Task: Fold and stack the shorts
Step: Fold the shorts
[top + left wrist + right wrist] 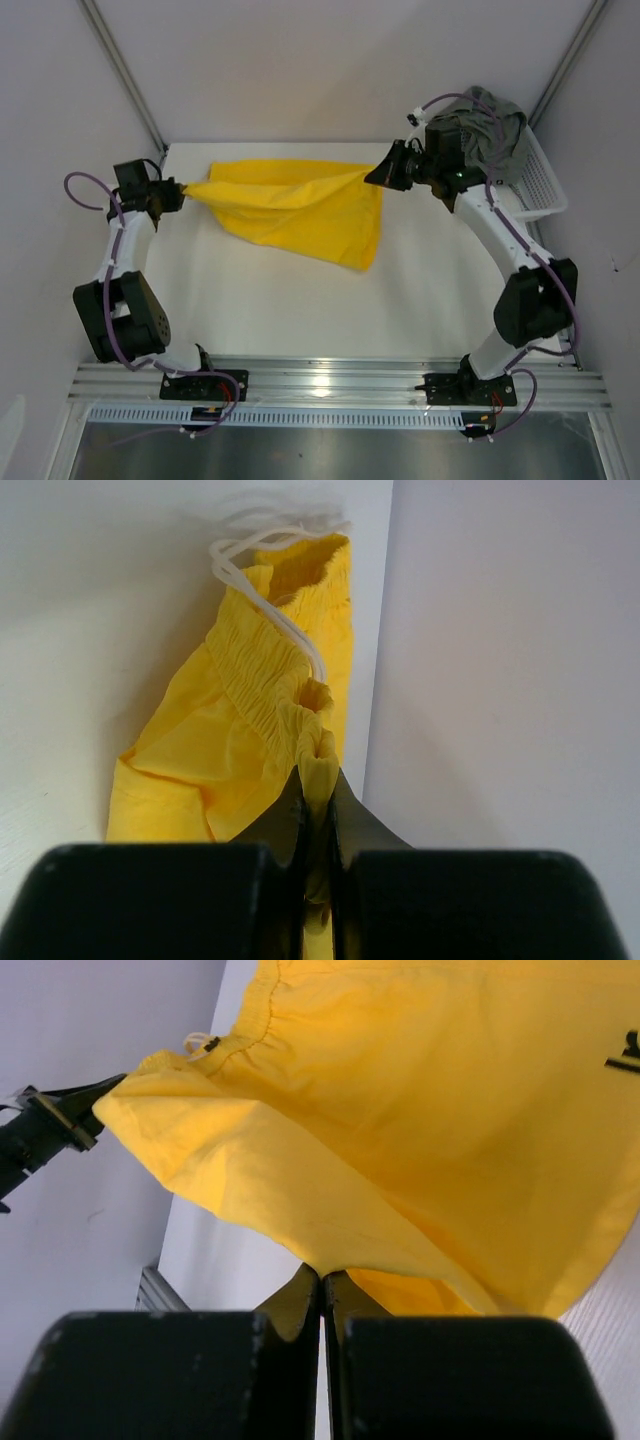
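Note:
The yellow shorts (290,205) hang stretched in the air between my two grippers above the white table (420,290), their loose part drooping toward the right. At the left end my left gripper (178,190) is shut on the gathered waistband (270,690); its white drawstring (265,590) trails beyond. At the right end my right gripper (385,172) is shut on a pinch of the yellow cloth (400,1140). A small dark logo (625,1055) shows at the right wrist view's edge. The grey-green shorts (490,125) lie crumpled in the white mesh basket (540,190).
The basket stands at the table's back right corner, just behind my right arm (500,235). Grey walls close in at the back and both sides. A metal rail (330,380) with both arm bases runs along the near edge.

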`<move>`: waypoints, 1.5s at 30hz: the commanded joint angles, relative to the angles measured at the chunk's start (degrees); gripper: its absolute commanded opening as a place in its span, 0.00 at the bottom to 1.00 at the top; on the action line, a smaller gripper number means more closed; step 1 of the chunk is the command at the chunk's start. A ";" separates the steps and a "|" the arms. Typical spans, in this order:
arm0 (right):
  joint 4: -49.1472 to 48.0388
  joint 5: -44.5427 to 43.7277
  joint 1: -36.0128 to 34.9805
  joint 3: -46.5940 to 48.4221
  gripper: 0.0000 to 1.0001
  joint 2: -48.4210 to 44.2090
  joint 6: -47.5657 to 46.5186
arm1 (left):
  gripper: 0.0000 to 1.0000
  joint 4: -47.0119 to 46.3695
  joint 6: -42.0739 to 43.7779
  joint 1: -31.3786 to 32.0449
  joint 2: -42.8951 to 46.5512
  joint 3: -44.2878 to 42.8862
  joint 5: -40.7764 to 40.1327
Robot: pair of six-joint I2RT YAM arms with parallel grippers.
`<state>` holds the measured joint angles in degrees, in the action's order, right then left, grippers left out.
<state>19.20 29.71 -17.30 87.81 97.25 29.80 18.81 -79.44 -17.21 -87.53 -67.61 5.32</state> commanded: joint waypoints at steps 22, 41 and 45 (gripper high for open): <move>15.95 -9.76 -10.91 -22.25 0.00 -48.30 -2.64 | 0.00 18.35 5.96 -0.37 34.61 20.68 -1.27; 7.96 -6.87 -3.36 -10.56 0.00 -28.88 -3.35 | 0.00 24.44 -0.89 0.69 24.87 1.79 -8.57; 3.66 -4.84 -0.99 -8.02 0.00 -23.09 -2.56 | 0.00 19.88 -2.12 0.86 18.46 0.55 -6.38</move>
<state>29.19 22.52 -19.84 75.31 71.42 26.39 43.35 -78.78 -16.73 -64.90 -64.62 -0.84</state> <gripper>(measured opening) 0.005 0.044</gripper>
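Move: Both hands already grip the yellow shorts by raised parts of the cloth. The middle of the shorts' lying part is about 30 cm right of the left hand, 5 farther out and 18 lower. From the right hand it is roughly 21 cm left, 7 ahead and 25 down, with the near right corner straight under its line, some 12 back. The white basket stands about 41 cm right of that hand and 19 ahead, the grey cloth 36 right and 26 ahead. Fingers stay shut on the shorts, the left by the waistband near the drawstring, as both arms sweep the held cloth back towards the bases, the right about 22 cm, rising some 6, the left about 16 and drifting right. Then both turn forward again, the right by around 10 cm, the left by only 3 or 4 while climbing 5. ##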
